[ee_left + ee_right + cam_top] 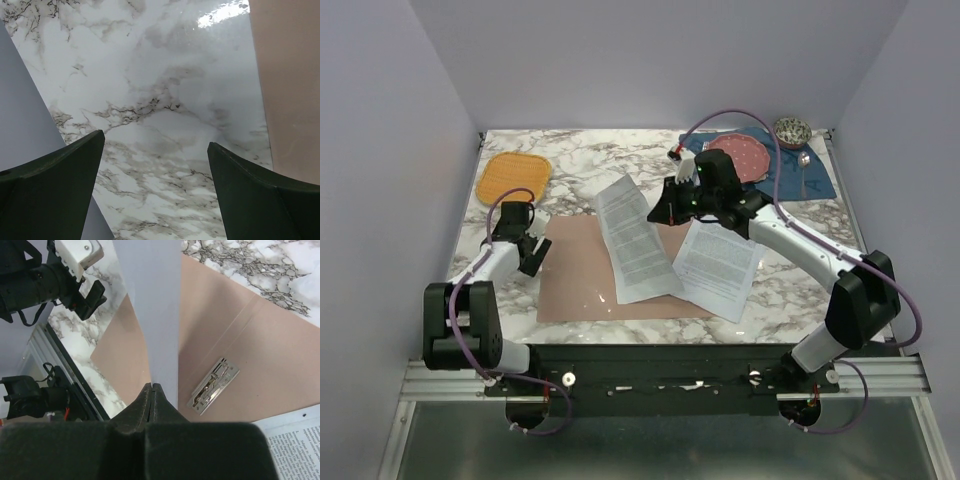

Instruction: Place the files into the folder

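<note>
The pinkish-brown folder [582, 272] lies open and flat on the marble table, its metal clip [213, 385] showing in the right wrist view. My right gripper [152, 386] is shut on the right edge of one file sheet [635, 240], holding that edge up above the folder [250, 350] while the sheet's near end hangs above it too. The held sheet [155, 315] hangs in front of the wrist camera. A second file sheet [717, 265] lies flat at the folder's right edge. My left gripper [156, 145] stands open over bare marble, just left of the folder's edge [290, 90].
An orange woven mat [513, 175] lies at the back left. At the back right a blue placemat [815, 178] carries a pink plate [745, 155], a spoon [804, 160] and a small bowl [792, 130]. Walls close in on three sides.
</note>
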Robot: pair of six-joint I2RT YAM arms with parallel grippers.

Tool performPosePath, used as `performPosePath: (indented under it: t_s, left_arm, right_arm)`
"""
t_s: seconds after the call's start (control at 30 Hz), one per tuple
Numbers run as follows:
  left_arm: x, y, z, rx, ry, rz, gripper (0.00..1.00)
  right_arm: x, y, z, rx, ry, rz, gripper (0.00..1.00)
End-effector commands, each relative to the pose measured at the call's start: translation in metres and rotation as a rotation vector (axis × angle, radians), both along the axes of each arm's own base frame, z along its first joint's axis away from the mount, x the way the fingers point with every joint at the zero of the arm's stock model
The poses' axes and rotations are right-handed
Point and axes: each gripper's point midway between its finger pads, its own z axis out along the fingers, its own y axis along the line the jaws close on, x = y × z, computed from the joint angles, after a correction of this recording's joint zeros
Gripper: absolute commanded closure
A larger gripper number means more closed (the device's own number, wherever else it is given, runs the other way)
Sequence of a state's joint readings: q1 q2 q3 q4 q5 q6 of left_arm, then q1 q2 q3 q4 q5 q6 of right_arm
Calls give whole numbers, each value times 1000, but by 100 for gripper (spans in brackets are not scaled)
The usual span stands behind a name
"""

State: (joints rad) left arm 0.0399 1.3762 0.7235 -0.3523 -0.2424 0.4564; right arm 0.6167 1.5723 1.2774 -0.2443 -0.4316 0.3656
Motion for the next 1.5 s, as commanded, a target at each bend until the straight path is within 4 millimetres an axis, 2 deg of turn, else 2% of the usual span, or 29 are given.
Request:
performPosePath:
  t_s: [0.0,0.2,0.5,0.67,0.87,1.07,1.17,1.33,1.4,1.43,1.47]
  left_arm:
    - [26,16,-1,79,-43,36,1]
    - [22,11,-15,74,-17,-10,1]
    - [-8,4,-38,73,52,-80,1]
    - [-19,-4,-46,69,71,-109,1]
    - [-17,-24,-48,77,71,-163,1]
    - [-18,-33,-44,94,56,-189,1]
    - [-23,-35,-46,91,66,-196,1]
    - [-29,-37,-46,89,72,-213,1]
    - [-29,-39,-40,85,66,-212,1]
    - [-27,-44,-35,73,57,-222,1]
    - [-20,-49,-24,57,26,-223,1]
  right_arm:
    - [6,15,24,47,-57,31,99]
    - [8,28,14,43,-39,40,99]
    - [14,46,-5,34,-8,64,99]
    - [20,54,1,47,-12,64,99]
    - [19,59,-1,49,-3,58,99]
    - [19,69,-8,56,10,64,99]
    - [24,73,-17,43,23,49,99]
    - [23,62,-31,-3,31,4,99]
    - [23,52,-40,-40,35,-28,98]
    - [19,46,-53,-66,54,-39,96]
    - [19,41,-54,-81,50,-61,95]
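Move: The right hand, holding the file near its upper right part, is taking it to the left half of the folder, whose middle lies about 18 cm to its left, 4 cm back and 20 cm below. The metal clip is some 3 cm left and 3 cm back, down on the folder; the other file lies 16 cm right and 5 cm back. From the left hand, the folder's left half is about 19 cm right, 2 cm back and just below. The right hand keeps its shut pinch on the file and carries it about 6 cm left over the folder, away from the other file, easing some 2 cm forward and sinking in waves by nearly 4 cm as it lays the file over the left half. Meanwhile the left hand, low over the marble with fingers still wide open, first goes about 2.5 cm forward, then swings some 4 cm right towards the folder's left edge, turning roughly 10 degrees clockwise. ##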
